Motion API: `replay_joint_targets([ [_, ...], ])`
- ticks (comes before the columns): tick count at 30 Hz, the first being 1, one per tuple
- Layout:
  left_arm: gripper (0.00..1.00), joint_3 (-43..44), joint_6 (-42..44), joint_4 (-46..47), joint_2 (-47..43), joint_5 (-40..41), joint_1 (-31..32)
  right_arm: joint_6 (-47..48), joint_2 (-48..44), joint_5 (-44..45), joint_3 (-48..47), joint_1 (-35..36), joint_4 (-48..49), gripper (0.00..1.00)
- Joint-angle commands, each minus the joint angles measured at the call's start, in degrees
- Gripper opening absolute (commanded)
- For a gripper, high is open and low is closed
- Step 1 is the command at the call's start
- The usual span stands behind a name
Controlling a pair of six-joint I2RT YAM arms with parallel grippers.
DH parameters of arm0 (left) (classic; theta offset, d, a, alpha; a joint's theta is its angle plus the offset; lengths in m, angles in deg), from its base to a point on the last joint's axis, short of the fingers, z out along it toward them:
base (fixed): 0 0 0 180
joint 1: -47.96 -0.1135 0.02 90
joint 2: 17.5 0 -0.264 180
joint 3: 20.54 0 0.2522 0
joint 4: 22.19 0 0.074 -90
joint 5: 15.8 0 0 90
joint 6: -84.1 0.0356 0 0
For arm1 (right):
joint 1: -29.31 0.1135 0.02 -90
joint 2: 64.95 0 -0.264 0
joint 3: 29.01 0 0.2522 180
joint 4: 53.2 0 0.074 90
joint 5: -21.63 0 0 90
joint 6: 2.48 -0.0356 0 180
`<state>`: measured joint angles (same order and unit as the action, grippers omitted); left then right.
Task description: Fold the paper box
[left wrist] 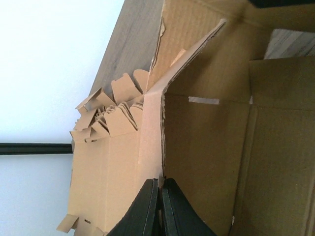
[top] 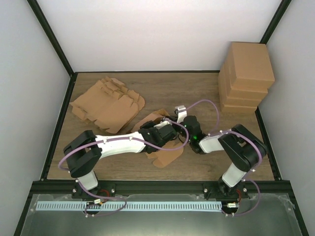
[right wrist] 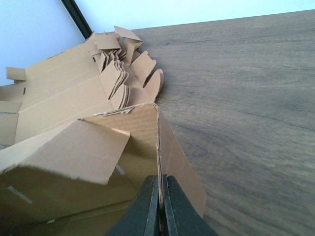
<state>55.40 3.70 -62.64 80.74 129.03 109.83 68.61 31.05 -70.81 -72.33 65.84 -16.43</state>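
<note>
The paper box (top: pixel 167 157) is a brown cardboard blank, partly raised, in the middle of the table, and both wrists largely cover it from above. My left gripper (top: pixel 169 132) is shut on the edge of an upright wall of the box (left wrist: pixel 206 147); the black fingers (left wrist: pixel 147 206) pinch the corrugated edge. My right gripper (top: pixel 185 130) is shut on another standing wall of the box (right wrist: pixel 172 157), whose thin edge runs straight up from between its fingers (right wrist: pixel 177 206). A loose flap (right wrist: pixel 74 152) leans inward to the left of that wall.
A pile of flat cardboard blanks (top: pixel 108 105) lies at the back left, also seen behind the box (right wrist: pixel 64 93). A stack of finished boxes (top: pixel 246 78) stands at the back right. Black frame posts and white walls border the wooden table (top: pixel 197 88).
</note>
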Motion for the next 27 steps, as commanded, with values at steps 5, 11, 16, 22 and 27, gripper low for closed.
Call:
replay_joint_targets([
  [5,0.04,-0.14,-1.72,-0.96,-2.68,-1.21,-0.11,0.78,-12.73,-2.68,2.54,0.37,-8.03,0.01],
  [11,0.04,-0.4,-2.25,-0.97,-3.67,-3.24,0.03,-2.52,-18.17,-5.11,4.04,0.39,-14.03,0.01],
  [16,0.04,-0.78,-2.14,-0.49,-4.52,-5.15,0.66,-5.92,-19.74,-5.96,4.57,0.38,-17.36,0.01],
  [22,0.04,-0.39,-2.3,-0.77,-3.46,-5.25,1.49,-8.99,-17.09,-8.24,4.52,0.69,-17.3,0.01],
  [27,0.04,-0.39,-2.4,-0.99,-3.25,-4.67,2.13,-11.93,-17.43,-7.26,3.94,2.4,-18.93,0.01],
])
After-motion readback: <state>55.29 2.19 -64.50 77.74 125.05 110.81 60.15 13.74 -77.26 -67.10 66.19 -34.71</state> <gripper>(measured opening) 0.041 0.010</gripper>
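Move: Each of my hands already pinches a box wall: the left hand the left wall's top edge, the right hand the far wall's. The corner flap I'm closing in sits some 7 cm ahead of my left hand and 2 cm to its right; it is roughly 6 cm to my right hand's left and 1 cm ahead. From my left hand, the sheet stack lies about 21 cm left, 9 cm ahead; the loose panel, 14 cm back, 6 cm right, both 11 cm lower. Keeping the far wall's edge pinched, I draw my right hand back about 5 cm and a little to the right, first lifting it some 3 cm, then lowering it most of that way while the fingers tip down about 10 degrees. My left hand keeps its grip on the left wall, rising a centimetre or so, then easing back about 1 cm and partway down. ##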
